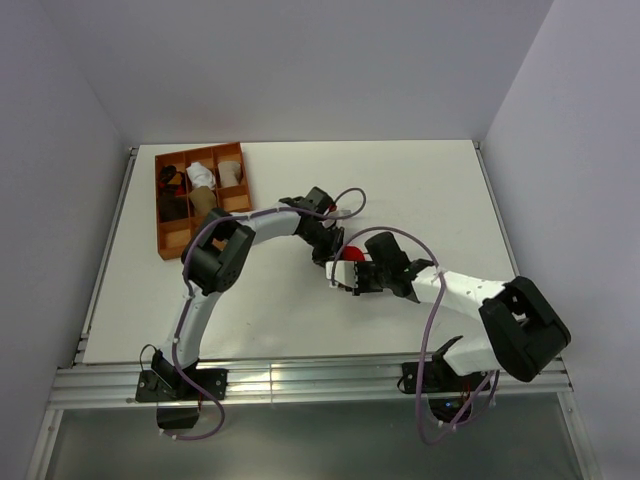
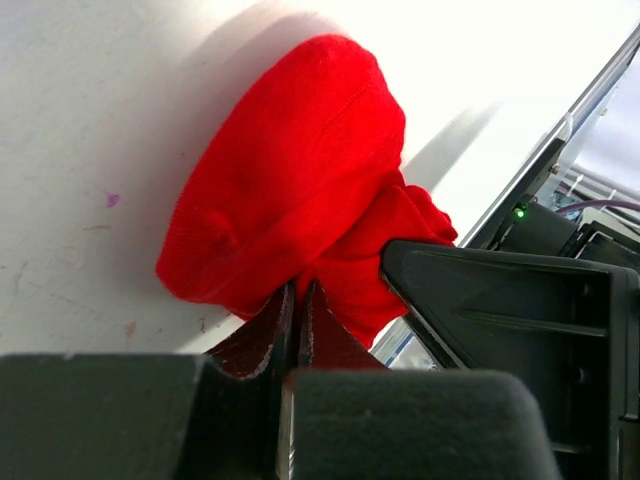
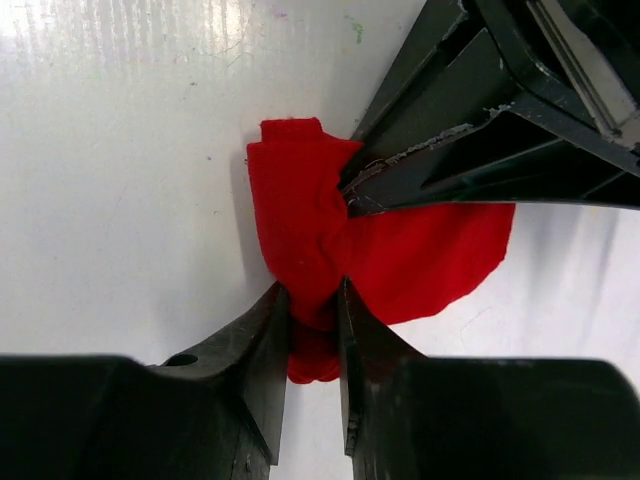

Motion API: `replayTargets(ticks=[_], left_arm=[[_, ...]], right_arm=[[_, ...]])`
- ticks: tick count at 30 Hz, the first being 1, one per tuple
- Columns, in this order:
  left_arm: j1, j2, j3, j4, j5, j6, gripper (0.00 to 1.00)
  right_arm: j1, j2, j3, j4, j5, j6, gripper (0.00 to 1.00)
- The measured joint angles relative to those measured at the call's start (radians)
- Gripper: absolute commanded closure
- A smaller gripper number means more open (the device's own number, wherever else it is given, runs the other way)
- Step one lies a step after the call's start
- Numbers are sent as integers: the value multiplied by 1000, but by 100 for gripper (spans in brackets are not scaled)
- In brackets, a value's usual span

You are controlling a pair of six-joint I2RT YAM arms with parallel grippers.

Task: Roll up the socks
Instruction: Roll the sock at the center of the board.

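Observation:
A red sock (image 1: pixel 350 256) lies bunched on the white table near the middle, between my two grippers. In the left wrist view the red sock (image 2: pixel 290 190) is a rounded bundle, and my left gripper (image 2: pixel 298 300) is shut, empty, at its lower edge. In the right wrist view the red sock (image 3: pixel 320 240) is pinched by my right gripper (image 3: pixel 314 305), which is shut on a fold of it. The left gripper's fingers (image 3: pixel 440 160) reach the sock from the upper right in that view. In the top view the left gripper (image 1: pixel 330 250) and right gripper (image 1: pixel 352 276) meet at the sock.
An orange compartment tray (image 1: pixel 166 232) with several rolled socks stands at the back left of the table. The table's metal front rail (image 1: pixel 300 380) runs along the near edge.

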Motion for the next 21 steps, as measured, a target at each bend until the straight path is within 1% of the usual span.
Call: replayTargets(ticks=[1, 3, 4, 5, 6, 7, 9, 10, 13, 15, 21], left_arm=[[2, 0, -3, 3, 2, -3, 90], [5, -4, -17, 18, 7, -23, 86], [8, -9, -33, 33, 12, -40, 80], [10, -16, -50, 51, 15, -56, 79], [13, -27, -76, 76, 17, -84, 77], [16, -40, -104, 104, 18, -111, 73], [23, -74, -169, 161, 19, -167, 69], [26, -93, -204, 200, 15, -197, 62], [39, -147, -290, 297, -2, -287, 56], [43, -181, -337, 347, -27, -327, 54], [45, -264, -438, 423, -150, -386, 56]], right_arm=[[-1, 9, 16, -22, -2, 4, 78], [-12, 30, 57, -79, -13, 13, 79], [-21, 42, 80, -111, -30, 19, 79], [-31, 57, 106, -145, -49, 23, 79], [-43, 76, 137, -186, -74, 26, 79], [-56, 96, 165, -223, -97, 28, 79], [-90, 144, 231, -303, -161, 29, 79], [-108, 174, 264, -345, -193, 28, 79], [-151, 250, 351, -443, -260, 21, 79], [-173, 293, 399, -495, -294, 15, 79], [-218, 430, 546, -660, -370, -10, 78]])
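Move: Between the two hands lies the red sock, almost on the board: its middle is about 4 cm to the left hand's right and roughly 2 cm back, with the left fingers shut on its left edge. From the right hand, which already pinches the gathered near end, its middle is some 3 cm ahead and 0 cm to the side. The board around it is bare. Letting go of the sock's left edge, the left fingers open about halfway while the hand backs off some 3 cm to its left, rising about 1 cm and turning roughly 20 degrees counter-clockwise. The right hand keeps its pinch on the gathered end and stays nearly in place, its wrist tilting about 35 degrees so the gripper body swings forward over the sock and the fingertips end up pointing slightly back. ##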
